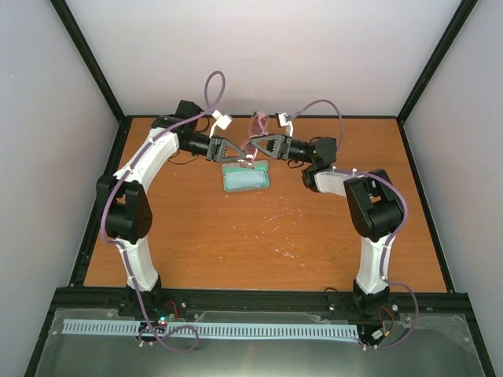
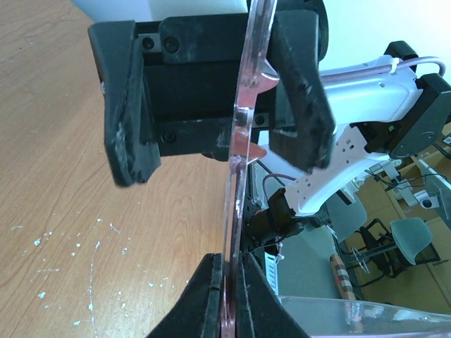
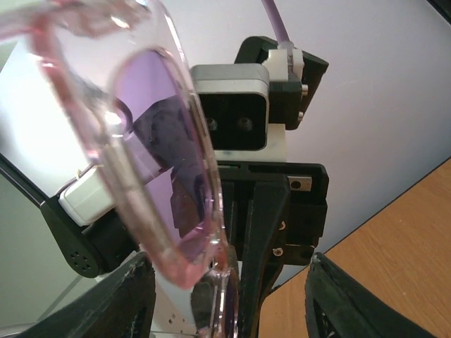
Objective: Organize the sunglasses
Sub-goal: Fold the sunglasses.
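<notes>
The sunglasses [image 2: 238, 141], a thin translucent pink frame with pinkish lenses [image 3: 165, 176], hang in the air above the open teal case [image 1: 246, 179] with its grey-blue lining, at the back middle of the table. My left gripper [image 2: 229, 266] is shut on the edge of the frame, which rises edge-on from between its black fingers. My right gripper [image 3: 229, 271] faces it from the other side and stands open. Its two fingers [image 2: 127, 120] lie on either side of the sunglasses, apart from them. In the top view the left gripper [image 1: 238, 151] and right gripper [image 1: 253, 146] meet tip to tip.
The wooden table [image 1: 259, 236] carries white flecks near its middle. Black frame posts and pale walls close in the back and sides. Purple cables loop above both wrists [image 1: 214, 86].
</notes>
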Available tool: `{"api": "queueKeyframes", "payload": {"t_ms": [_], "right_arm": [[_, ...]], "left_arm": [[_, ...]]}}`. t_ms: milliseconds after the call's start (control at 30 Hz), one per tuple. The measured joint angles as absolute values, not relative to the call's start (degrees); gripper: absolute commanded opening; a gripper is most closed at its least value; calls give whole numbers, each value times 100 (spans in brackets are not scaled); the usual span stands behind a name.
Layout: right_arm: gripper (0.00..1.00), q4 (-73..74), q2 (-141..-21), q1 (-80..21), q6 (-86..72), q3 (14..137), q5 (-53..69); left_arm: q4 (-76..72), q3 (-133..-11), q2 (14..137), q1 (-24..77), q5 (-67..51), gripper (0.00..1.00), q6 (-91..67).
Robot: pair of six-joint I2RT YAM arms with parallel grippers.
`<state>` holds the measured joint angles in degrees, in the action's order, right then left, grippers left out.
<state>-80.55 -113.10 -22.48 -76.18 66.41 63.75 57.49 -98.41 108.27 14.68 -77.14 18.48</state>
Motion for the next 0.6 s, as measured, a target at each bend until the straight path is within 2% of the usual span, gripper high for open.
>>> {"api": "queueKeyframes", "payload": {"t_ms": [467,600], "right_arm": [[18,-8051,-11491,-2340,-7706,6919,6309],[14,-8062,-11548,-2335,-7710,6971,6259]], "left_arm": [[5697,-9843,10969,1514,-7699,2,1824],[5699,-9852,10969,1522,-7673,2,1793]]}}
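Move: The left hand already holds the sunglasses by one end of the front frame; their middle, the nose bridge, lies about 5 cm ahead of that hand, 1 cm to its right and 2 cm higher. From the half-open right fingers, which already stand on either side of the frame, the bridge is roughly 1 cm ahead, level sideways and in height. The teal case lies some 6 cm back from the right hand, 2 cm to its left and 29 cm below. Easing some 1 cm left, the right fingers close around the sunglasses' bridge while the left hand keeps hold. ##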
